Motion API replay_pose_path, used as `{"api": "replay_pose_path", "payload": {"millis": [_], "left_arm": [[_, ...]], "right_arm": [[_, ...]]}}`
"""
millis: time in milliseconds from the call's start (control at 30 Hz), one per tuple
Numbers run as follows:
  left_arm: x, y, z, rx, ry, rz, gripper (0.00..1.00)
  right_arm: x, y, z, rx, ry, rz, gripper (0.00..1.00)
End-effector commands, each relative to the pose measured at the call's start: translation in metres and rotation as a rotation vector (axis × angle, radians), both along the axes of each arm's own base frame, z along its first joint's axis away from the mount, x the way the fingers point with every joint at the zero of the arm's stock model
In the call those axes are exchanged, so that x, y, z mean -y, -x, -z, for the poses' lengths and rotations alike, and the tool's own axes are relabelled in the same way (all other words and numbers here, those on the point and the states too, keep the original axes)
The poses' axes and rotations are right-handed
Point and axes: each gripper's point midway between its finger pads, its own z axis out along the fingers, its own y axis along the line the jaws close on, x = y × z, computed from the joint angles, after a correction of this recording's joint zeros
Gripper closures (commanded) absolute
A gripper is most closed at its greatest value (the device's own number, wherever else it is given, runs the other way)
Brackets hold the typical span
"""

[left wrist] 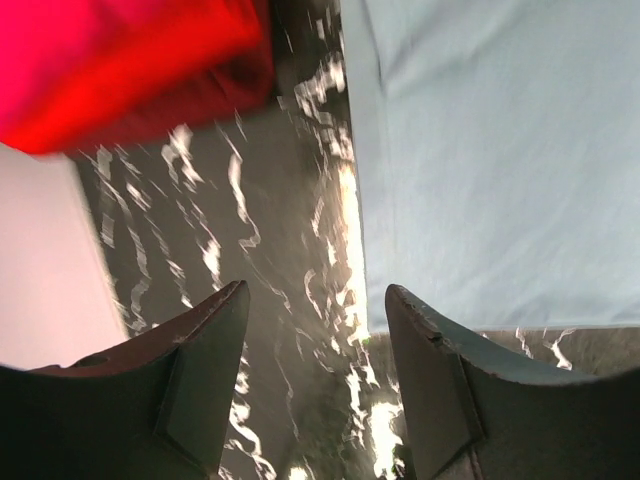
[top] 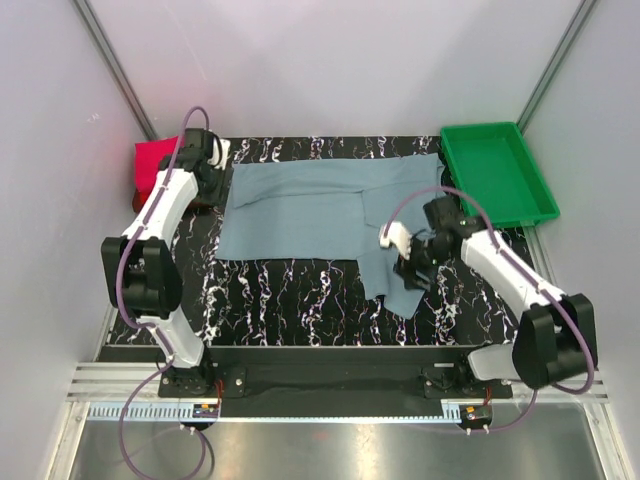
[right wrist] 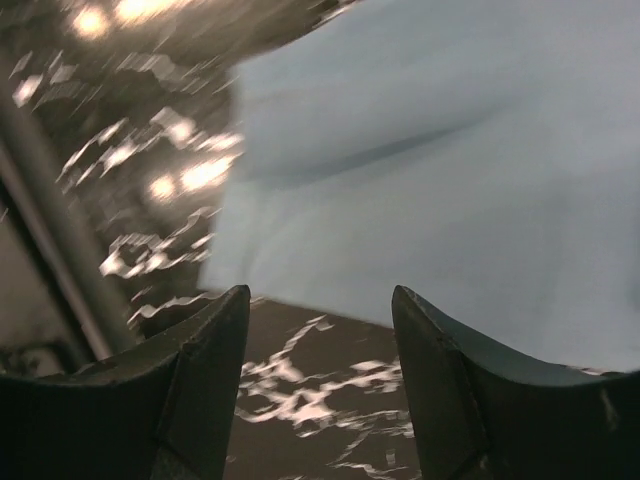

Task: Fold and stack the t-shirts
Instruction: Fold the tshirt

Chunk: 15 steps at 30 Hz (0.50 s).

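A dusty grey-blue t-shirt (top: pixel 320 210) lies spread on the black marbled table (top: pixel 290 300), with one part hanging toward the near right. A folded red and magenta shirt pile (top: pixel 155 160) sits at the far left. My left gripper (top: pixel 212 165) is open and empty over bare table between the red pile (left wrist: pixel 130 60) and the blue shirt's edge (left wrist: pixel 490 150). My right gripper (top: pixel 412 268) is open and empty just off the blue shirt's edge (right wrist: pixel 440 170), above the table.
A green plastic tray (top: pixel 497 172) stands at the far right, beside the shirt. White walls close in on the left, right and back. The arm bases and a metal rail (top: pixel 320 385) run along the near edge.
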Motion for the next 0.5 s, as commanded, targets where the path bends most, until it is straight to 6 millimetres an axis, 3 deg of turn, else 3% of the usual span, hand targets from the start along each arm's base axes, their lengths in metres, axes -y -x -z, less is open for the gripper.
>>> {"api": "replay_pose_path", "payload": {"millis": [0, 200, 467], "left_arm": [[0.0, -0.004, -0.012, 0.071, 0.063, -0.026, 0.38], [-0.004, 0.001, -0.009, 0.074, 0.083, -0.045, 0.39], [-0.004, -0.004, -0.012, 0.079, 0.097, -0.055, 0.39]], "right_arm": [[0.002, 0.027, -0.011, 0.118, 0.058, -0.181, 0.34], [0.009, 0.065, -0.001, 0.126, 0.131, -0.294, 0.37], [0.008, 0.093, 0.013, 0.16, 0.163, -0.471, 0.36]]}}
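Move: The t-shirt sleeve's near end lies about 11 cm back from the open right hand, some 8 cm to its left and 9 cm below. The folded flap of the t-shirt is roughly 27 cm ahead of this hand and 5 cm to its left; the table's near edge is some 19 cm behind it, level sideways. From the left hand, the sleeve end lies about 26 cm back, 55 cm to the right and 15 cm below. Back towards its base goes the right hand, about 9 cm in all, quickly at first and then more slowly, closing in on the sleeve's near end while keeping roughly its height above the table. Its wrist turns counter-clockwise by some 20 degrees on the way; the fingers stay open and touch nothing yet. ##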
